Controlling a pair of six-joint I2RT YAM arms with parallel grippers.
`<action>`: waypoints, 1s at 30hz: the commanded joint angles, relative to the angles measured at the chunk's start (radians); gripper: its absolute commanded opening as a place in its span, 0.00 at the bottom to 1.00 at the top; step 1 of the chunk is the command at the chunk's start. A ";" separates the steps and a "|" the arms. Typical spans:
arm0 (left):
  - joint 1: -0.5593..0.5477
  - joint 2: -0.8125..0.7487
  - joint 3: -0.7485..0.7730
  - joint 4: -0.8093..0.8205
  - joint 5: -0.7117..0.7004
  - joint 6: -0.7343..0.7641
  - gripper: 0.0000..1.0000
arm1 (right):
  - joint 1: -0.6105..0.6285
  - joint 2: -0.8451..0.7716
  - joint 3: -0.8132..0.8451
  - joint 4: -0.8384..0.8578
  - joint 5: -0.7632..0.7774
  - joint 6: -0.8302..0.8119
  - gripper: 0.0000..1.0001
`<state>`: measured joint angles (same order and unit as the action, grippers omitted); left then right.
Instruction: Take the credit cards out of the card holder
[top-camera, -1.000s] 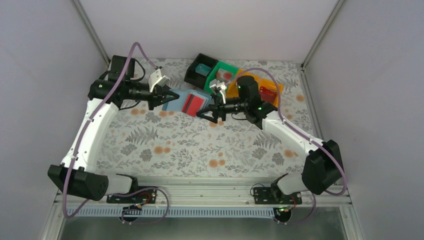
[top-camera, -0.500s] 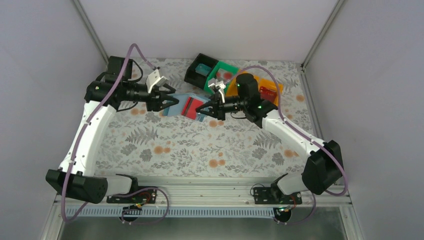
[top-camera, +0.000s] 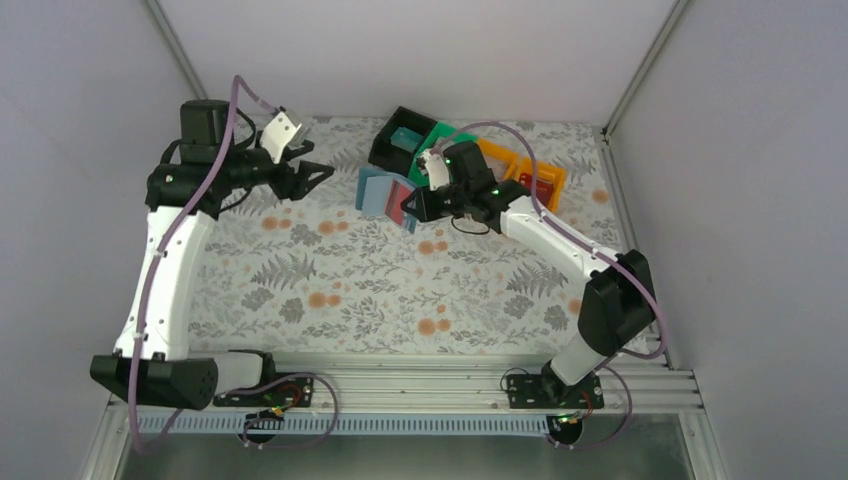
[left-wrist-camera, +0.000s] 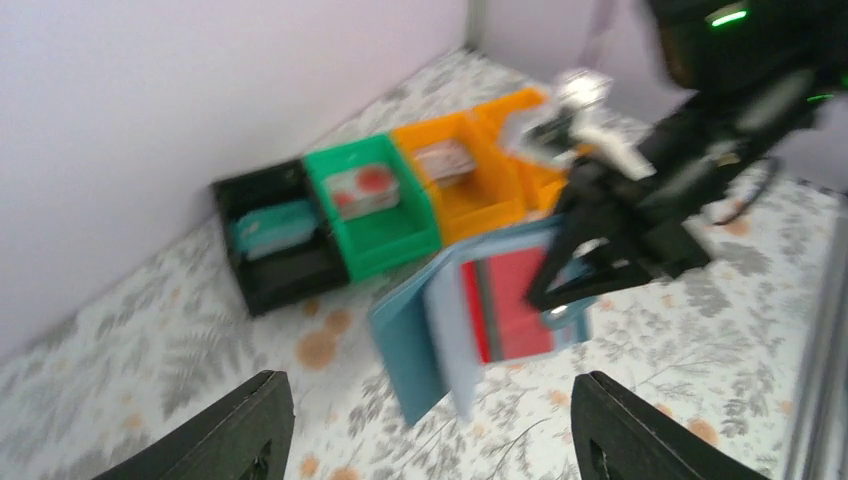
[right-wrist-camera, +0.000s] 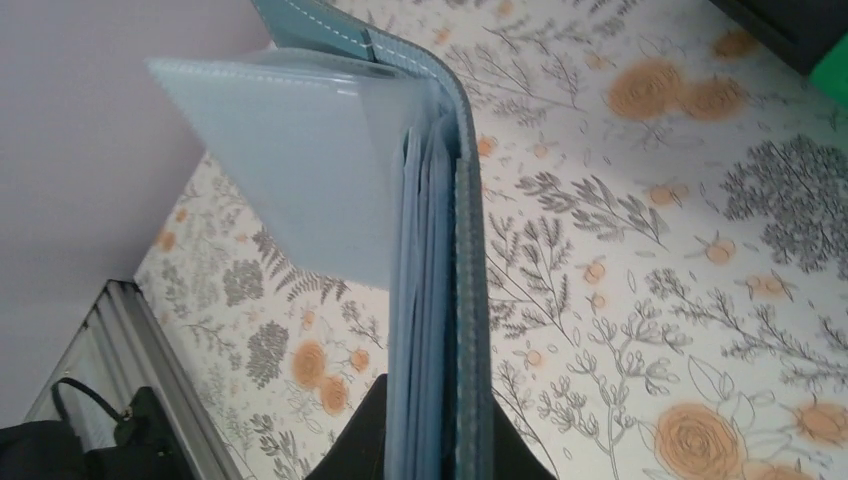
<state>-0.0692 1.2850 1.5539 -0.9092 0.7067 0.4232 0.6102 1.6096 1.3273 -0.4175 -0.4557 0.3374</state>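
The card holder (top-camera: 377, 191) is a blue-teal wallet, hanging open above the table. My right gripper (top-camera: 410, 205) is shut on its right edge. A red credit card (top-camera: 399, 196) shows in its inner pocket. In the right wrist view the card holder (right-wrist-camera: 462, 290) runs edge-on between my gripper's (right-wrist-camera: 435, 455) black fingers (right-wrist-camera: 362, 440), with a clear pocket flap (right-wrist-camera: 300, 170) fanned out to the left. My left gripper (top-camera: 305, 178) is open and apart from it, to the left. The left wrist view shows the card holder (left-wrist-camera: 425, 340), the red card (left-wrist-camera: 515, 305) and my open left gripper (left-wrist-camera: 430, 440).
Behind the wallet stand a black bin (top-camera: 398, 140) with a teal card (left-wrist-camera: 275, 225), a green bin (left-wrist-camera: 375, 225) with a pale red-marked card (left-wrist-camera: 355, 188), and an orange bin (top-camera: 520, 170) with another card (left-wrist-camera: 440, 158). The flowered cloth (top-camera: 400, 290) covers the table. Walls close the sides.
My left gripper opened, let go of the wallet and drew back to the left. My right gripper shut on the wallet's right edge and lowered it.
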 joint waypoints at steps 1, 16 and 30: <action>-0.074 -0.050 -0.019 -0.051 0.258 0.049 0.67 | 0.046 0.012 0.086 -0.057 0.115 0.019 0.04; -0.194 0.118 -0.252 0.194 0.165 -0.073 0.47 | 0.095 0.013 0.067 0.019 -0.083 -0.103 0.04; -0.134 0.134 -0.257 0.099 0.326 0.051 0.39 | 0.100 -0.067 0.023 0.103 -0.303 -0.281 0.04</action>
<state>-0.1841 1.4273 1.3029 -0.7734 0.9195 0.4118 0.6975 1.6012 1.3460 -0.4107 -0.6285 0.1444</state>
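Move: The red card, in the open card holder that the right hand still grips, is about 13 cm to the left hand's right, 1 cm ahead and 14 cm below. For the right hand it is 2 cm to the left, level in depth and height. The black box stands roughly 26 cm ahead of the left hand, 14 cm to its right and 33 cm down; the green box is about 9 cm to the right of the black one. Left hand drops about 10 cm and rightward towards the red card, half-closing; right carries the holder back-left. ##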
